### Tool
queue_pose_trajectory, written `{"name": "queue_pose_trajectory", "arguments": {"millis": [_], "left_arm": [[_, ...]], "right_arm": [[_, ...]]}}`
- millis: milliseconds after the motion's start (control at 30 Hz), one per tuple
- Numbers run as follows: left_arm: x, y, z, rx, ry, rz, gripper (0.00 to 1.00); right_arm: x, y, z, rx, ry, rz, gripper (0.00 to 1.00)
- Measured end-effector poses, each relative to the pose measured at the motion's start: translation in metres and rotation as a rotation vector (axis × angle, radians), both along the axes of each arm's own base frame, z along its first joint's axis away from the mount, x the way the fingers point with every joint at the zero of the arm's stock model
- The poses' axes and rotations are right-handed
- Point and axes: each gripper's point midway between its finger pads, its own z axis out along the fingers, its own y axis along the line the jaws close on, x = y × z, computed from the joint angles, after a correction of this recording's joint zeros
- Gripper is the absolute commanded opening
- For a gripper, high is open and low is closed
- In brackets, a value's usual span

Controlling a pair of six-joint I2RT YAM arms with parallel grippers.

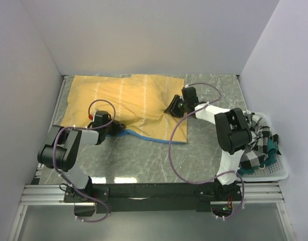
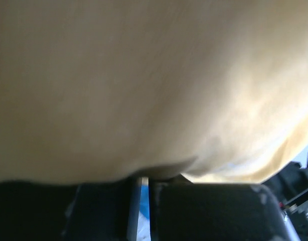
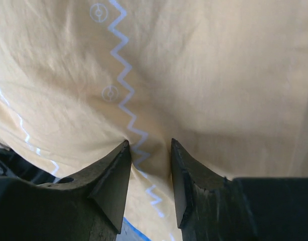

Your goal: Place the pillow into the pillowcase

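Observation:
The mustard-yellow pillowcase [image 1: 124,103] with pale zigzag stripes lies spread on the far half of the table, with a blue hem along its near edge. It bulges at its right part. The pillow is hidden; no cream-white cushion shows. My left gripper [image 1: 114,129] is at the case's near-left edge. In the left wrist view its jaws [image 2: 144,183] are almost together, with blue cloth in the slit and yellow fabric [image 2: 144,75] filling the frame. My right gripper [image 1: 174,107] presses into the case's right part. Its jaws [image 3: 149,143] are part open over a puckered fold of the striped fabric [image 3: 204,75].
A white basket [image 1: 277,173] stands at the right table edge, holding black-and-white checked cloth [image 1: 257,145] and other textiles. The grey marbled tabletop [image 1: 144,155] shows between the case and the arm bases. White walls close in the back and both sides.

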Motion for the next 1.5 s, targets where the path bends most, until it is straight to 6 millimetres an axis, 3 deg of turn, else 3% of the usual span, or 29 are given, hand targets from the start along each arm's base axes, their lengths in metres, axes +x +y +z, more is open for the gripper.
{"name": "queue_pose_trajectory", "arguments": {"millis": [133,200,267,300,367,467,500,633,700,767,867,967,1100,1367,1500], "left_arm": [[0.005,-0.003,0.003,0.003,-0.016,-0.012,0.37],[0.003,-0.001,0.009,0.019,-0.024,-0.015,0.46],[0.0,0.003,0.021,0.041,-0.043,-0.018,0.54],[-0.002,0.006,0.028,0.056,-0.056,-0.018,0.62],[-0.008,0.012,0.053,0.088,-0.099,-0.018,0.69],[-0.018,0.023,0.098,0.149,-0.199,-0.018,0.85],[-0.021,0.027,0.118,0.17,-0.241,-0.017,0.99],[-0.035,0.033,0.185,0.24,-0.388,-0.048,0.99],[-0.048,0.028,0.212,0.273,-0.451,-0.087,1.0],[-0.064,0.018,0.227,0.294,-0.493,-0.14,0.99],[-0.087,0.007,0.231,0.312,-0.51,-0.211,1.0],[-0.103,0.005,0.228,0.324,-0.516,-0.249,1.0],[-0.116,0.012,0.217,0.338,-0.521,-0.256,0.99],[-0.126,0.013,0.179,0.35,-0.469,-0.288,0.99],[-0.129,0.014,0.173,0.348,-0.47,-0.291,0.99]], "right_arm": [[0.017,-0.012,0.011,-0.033,-0.015,-0.025,0.52],[0.016,-0.017,0.013,-0.054,-0.015,-0.028,0.54],[0.012,-0.022,0.017,-0.075,-0.013,-0.031,0.59],[0.011,-0.024,0.022,-0.078,-0.015,-0.032,0.66],[0.007,-0.03,0.038,-0.084,-0.04,-0.039,0.73],[-0.003,-0.038,0.077,-0.074,-0.119,-0.042,0.88],[-0.008,-0.039,0.092,-0.067,-0.149,-0.042,0.99],[-0.037,-0.046,0.162,-0.006,-0.324,-0.039,1.0],[-0.057,-0.048,0.184,0.019,-0.388,-0.03,1.0],[-0.083,-0.048,0.199,0.04,-0.443,-0.011,1.0],[-0.119,-0.046,0.205,0.061,-0.493,0.03,1.0],[-0.151,-0.053,0.196,0.06,-0.511,0.052,1.0],[-0.177,-0.067,0.184,0.043,-0.526,0.046,1.0],[-0.198,-0.085,0.158,-0.012,-0.505,0.019,1.0],[-0.2,-0.089,0.145,-0.035,-0.476,0.013,1.0]]}}
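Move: The pillowcase, pillow inside, lies under and around both hands. Its middle is about 10 cm ahead of the left hand, nearly in line and some 3 cm above it; from the right hand it is about 21 cm left, level front to back. Its near right corner is roughly 15 cm back and 7 cm right of the right hand, 5 cm lower, and the laundry basket about 20 cm back and 38 cm right. Leaving the pillowcase, both hands rise about 15 cm and retreat towards their bases, fingers opening wide. ##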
